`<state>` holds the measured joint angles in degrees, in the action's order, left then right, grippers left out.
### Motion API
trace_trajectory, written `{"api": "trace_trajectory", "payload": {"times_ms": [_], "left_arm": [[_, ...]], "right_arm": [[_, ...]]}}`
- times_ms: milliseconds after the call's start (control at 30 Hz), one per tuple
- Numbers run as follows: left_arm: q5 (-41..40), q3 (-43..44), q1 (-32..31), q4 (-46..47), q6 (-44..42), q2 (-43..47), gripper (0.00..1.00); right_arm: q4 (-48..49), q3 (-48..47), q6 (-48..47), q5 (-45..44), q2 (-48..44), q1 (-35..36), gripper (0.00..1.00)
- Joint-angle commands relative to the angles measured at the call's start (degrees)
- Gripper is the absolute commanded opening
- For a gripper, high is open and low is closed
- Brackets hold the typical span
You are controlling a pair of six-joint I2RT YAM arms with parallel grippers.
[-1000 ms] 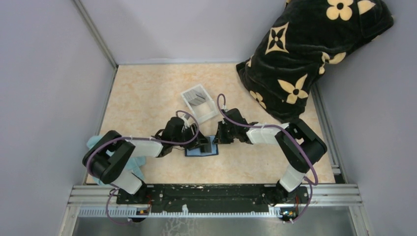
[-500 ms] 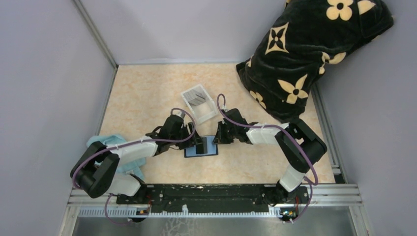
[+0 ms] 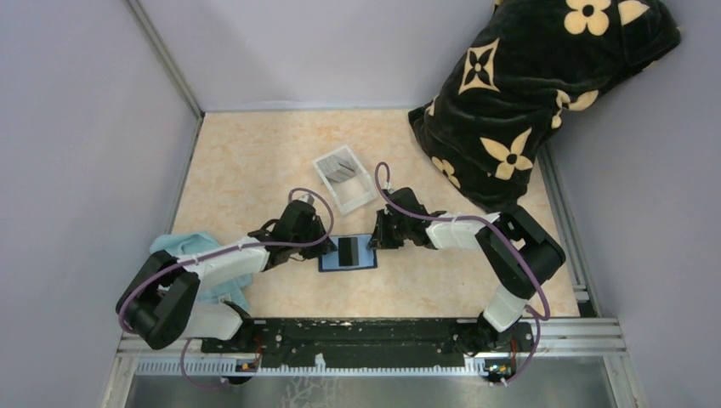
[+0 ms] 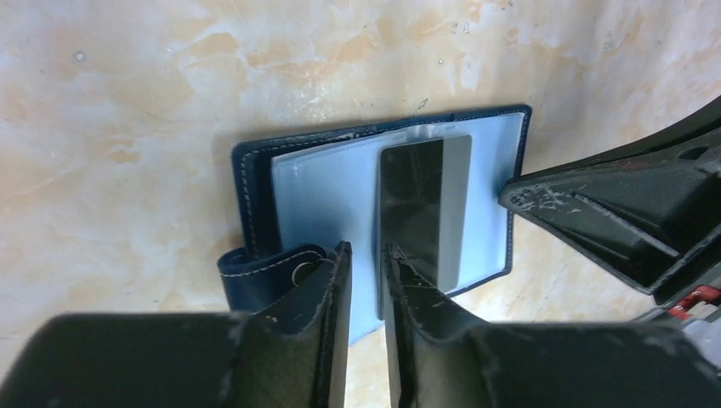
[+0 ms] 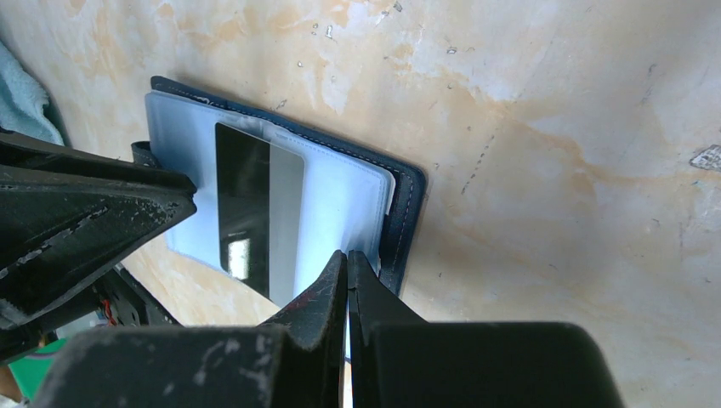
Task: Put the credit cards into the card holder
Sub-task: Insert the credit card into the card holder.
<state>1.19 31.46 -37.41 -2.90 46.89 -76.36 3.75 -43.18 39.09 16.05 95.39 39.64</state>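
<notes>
The navy card holder (image 3: 364, 260) lies open on the table, its light blue lining (image 4: 323, 187) facing up. One dark credit card (image 4: 423, 208) with a grey strip lies flat on that lining; the top view shows this card (image 3: 347, 250) too. Just left of it, my left gripper (image 4: 366, 252) hovers over the holder's near edge, jaws slightly apart with nothing between them. My right gripper (image 5: 347, 255) is shut, its tips resting on the lining by the holder's right edge (image 5: 400, 212). More credit cards (image 3: 340, 167) sit in the white tray.
The white plastic tray (image 3: 361, 197) stands just behind the holder. A black pillow with cream flowers (image 3: 527, 93) fills the back right corner. A light blue cloth (image 3: 197, 246) lies under my left arm. Grey walls close in the table.
My left gripper drew back to the left from the dark card and nearly closed; the card now lies on the open holder. The right gripper stayed put and shut.
</notes>
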Motion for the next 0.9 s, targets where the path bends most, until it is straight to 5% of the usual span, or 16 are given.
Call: {"api": "trace_trajectory", "payload": {"times_ms": [0, 133, 867], "left_arm": [[-1.9, -0.7, -0.4, -1.1, -1.1, 1.0, 0.19], [-2.1, 0.2, -1.3, -1.3, -2.2, -0.8, 0.0], [-3.9, 5.8, -7.3, 0.1, -3.3, -9.1, 0.0]], "right_arm": [[-5.6, 2.0, -2.4, -4.3, 0.7, 0.3, 0.0], [-5.7, 2.1, -2.4, -4.4, 0.4, 0.3, 0.0], [-5.3, 2.7, -2.6, -4.4, 0.3, 0.3, 0.0]]}}
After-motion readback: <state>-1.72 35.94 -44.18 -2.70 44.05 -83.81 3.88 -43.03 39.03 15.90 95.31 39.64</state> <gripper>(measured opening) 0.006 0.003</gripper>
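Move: About 4 cm to the right of the left hand, 1 cm nearer the base and 2 cm below it, is the middle of the credit card, its right part already under the right-hand pocket of the card holder. That pocket's middle is some 8 cm to the right and 2 cm back; the white tray stands 20 cm ahead and 3 cm right. From the right hand the card lies about 7 cm left, 2 cm back and 1 cm lower. Shutting its part-open fingers at the card's left edge, the left hand first sinks and draws back, about 1 cm each, then travels some 3 cm to the right, the closed tips pushing that edge towards the pocket while the wrist turns slightly clockwise. The right hand stays put, its closed tips still resting on the holder's right side. ##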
